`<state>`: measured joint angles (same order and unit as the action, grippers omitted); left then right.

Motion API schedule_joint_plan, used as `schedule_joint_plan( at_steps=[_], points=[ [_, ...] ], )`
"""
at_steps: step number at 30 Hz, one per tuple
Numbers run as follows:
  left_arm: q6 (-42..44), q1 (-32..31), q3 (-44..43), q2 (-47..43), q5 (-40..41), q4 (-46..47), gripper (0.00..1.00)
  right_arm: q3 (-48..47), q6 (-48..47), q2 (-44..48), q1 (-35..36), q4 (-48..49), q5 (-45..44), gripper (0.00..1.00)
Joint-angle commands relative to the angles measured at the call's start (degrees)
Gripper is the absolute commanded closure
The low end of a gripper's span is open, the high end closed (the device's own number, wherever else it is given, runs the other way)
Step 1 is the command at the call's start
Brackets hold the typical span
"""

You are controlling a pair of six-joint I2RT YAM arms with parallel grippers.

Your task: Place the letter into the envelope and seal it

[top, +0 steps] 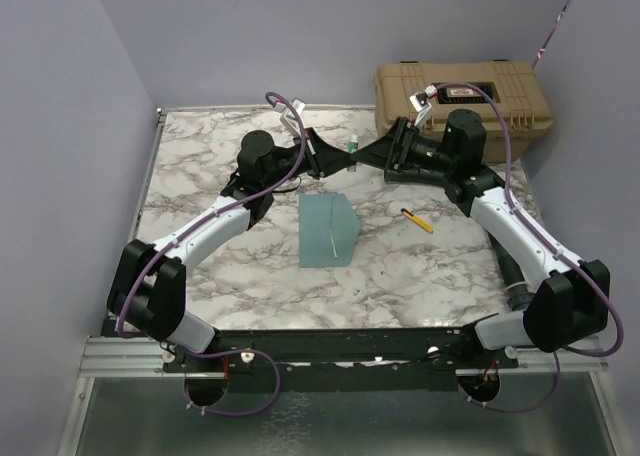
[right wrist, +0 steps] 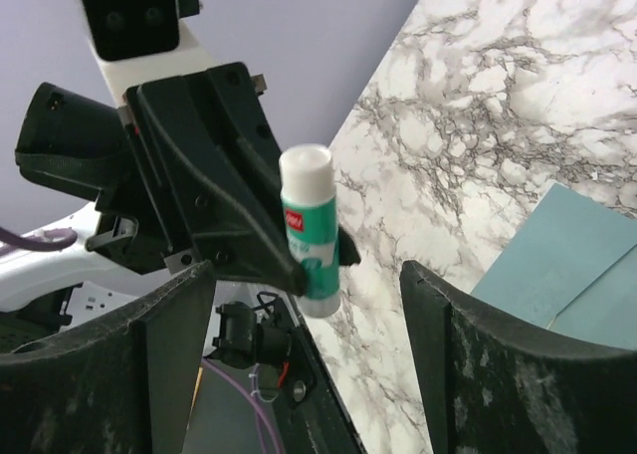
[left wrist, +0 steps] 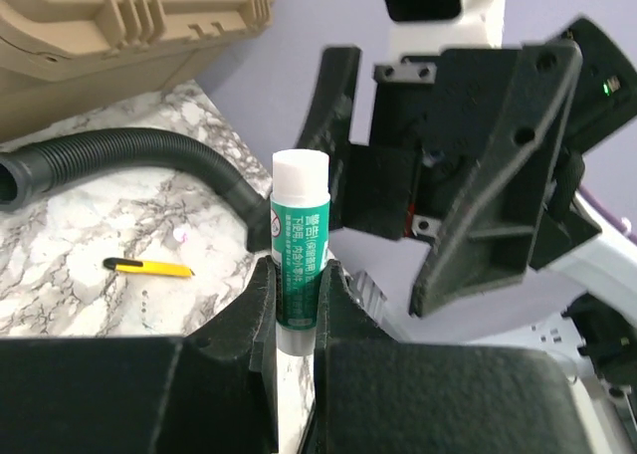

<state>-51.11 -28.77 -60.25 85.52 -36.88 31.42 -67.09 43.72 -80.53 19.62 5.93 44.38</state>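
Note:
The teal envelope lies flat mid-table, and a corner of it shows in the right wrist view. The letter is not in view. Both grippers meet in the air over the back of the table. My left gripper is shut on a green-and-white glue stick, which stands upright with its white cap on top. My right gripper faces it with its jaws wide open. The glue stick hangs between those jaws and touches neither finger.
A tan hard case sits at the back right. A small yellow knife lies right of the envelope. A black corrugated hose runs along the right side. Lilac walls close in the table.

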Motion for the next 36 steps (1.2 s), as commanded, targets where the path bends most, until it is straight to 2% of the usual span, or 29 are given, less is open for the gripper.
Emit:
schedule_joint_plan(
  at_steps=[1,5,12,21,23,28,29,31,33,34,36],
  points=[
    [-3.23,-0.06,0.96,-2.35,9.49,1.51,1.00,2.46,-2.86,2.13,1.13,3.75,0.60,0.21],
    [-5.91,-0.09,0.72,-3.05,13.16,1.78,1.00,1.64,-5.97,1.69,1.93,0.11,0.26,0.24],
    [-7.26,-0.05,0.61,-3.02,12.78,2.68,1.00,-2.81,-7.25,-2.82,2.81,-1.79,-0.66,0.43],
    [-7.36,-0.06,0.85,-2.97,11.72,2.95,1.00,-6.74,-6.05,-6.94,3.19,-1.00,-1.67,0.57],
    [-7.41,-0.11,0.77,-2.86,11.38,2.95,1.00,-6.42,-5.14,-7.01,3.23,0.45,-1.48,0.66],
    [-7.38,0.15,0.83,-2.86,10.02,2.95,1.00,-3.94,-3.31,-6.19,3.23,5.70,-0.53,0.97],
    [-7.54,0.43,0.83,-2.86,9.73,2.96,0.98,-3.84,-4.13,-6.09,3.19,5.57,-0.23,0.99],
    [-8.00,1.35,1.03,-3.10,9.37,2.95,0.68,-4.04,-6.77,-5.93,3.23,4.11,1.03,1.00],
    [-7.51,2.21,1.47,-3.65,9.60,2.84,0.47,-4.31,-10.35,-5.65,3.23,1.74,2.32,1.00],
    [-6.88,2.49,1.61,-3.89,9.71,2.69,0.40,-4.47,-12.03,-5.67,3.23,0.42,3.34,1.00],
    [-5.50,2.67,1.48,-3.64,9.43,2.28,0.34,-4.90,-14.11,-6.09,3.19,-1.34,5.20,1.00]
  ],
)
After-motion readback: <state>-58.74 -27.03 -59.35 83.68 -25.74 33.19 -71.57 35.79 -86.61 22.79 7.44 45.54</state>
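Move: The glue stick is already in the left fingertips, its middle about 2 cm ahead of the left hand point, cap end forward. From the open right gripper, its middle lies some 2 cm ahead, 2 cm left and 1 cm lower; the right gripper is about 2 cm to the left one's right. On the table some 28 cm below the right hand are the envelope, about 7 cm left and 2 cm back, and the yellow knife, 16 cm right and 1 cm ahead. Carry the glue stick about 3 cm forward, 2 cm up and a little left with the left gripper, turning it some 10 degrees counter-clockwise. Draw the right gripper back 1 cm, then bring it left and forward, slightly down, narrowing its fingers until they pinch the stick's rear end. Once they have shut, open the left fingers. ##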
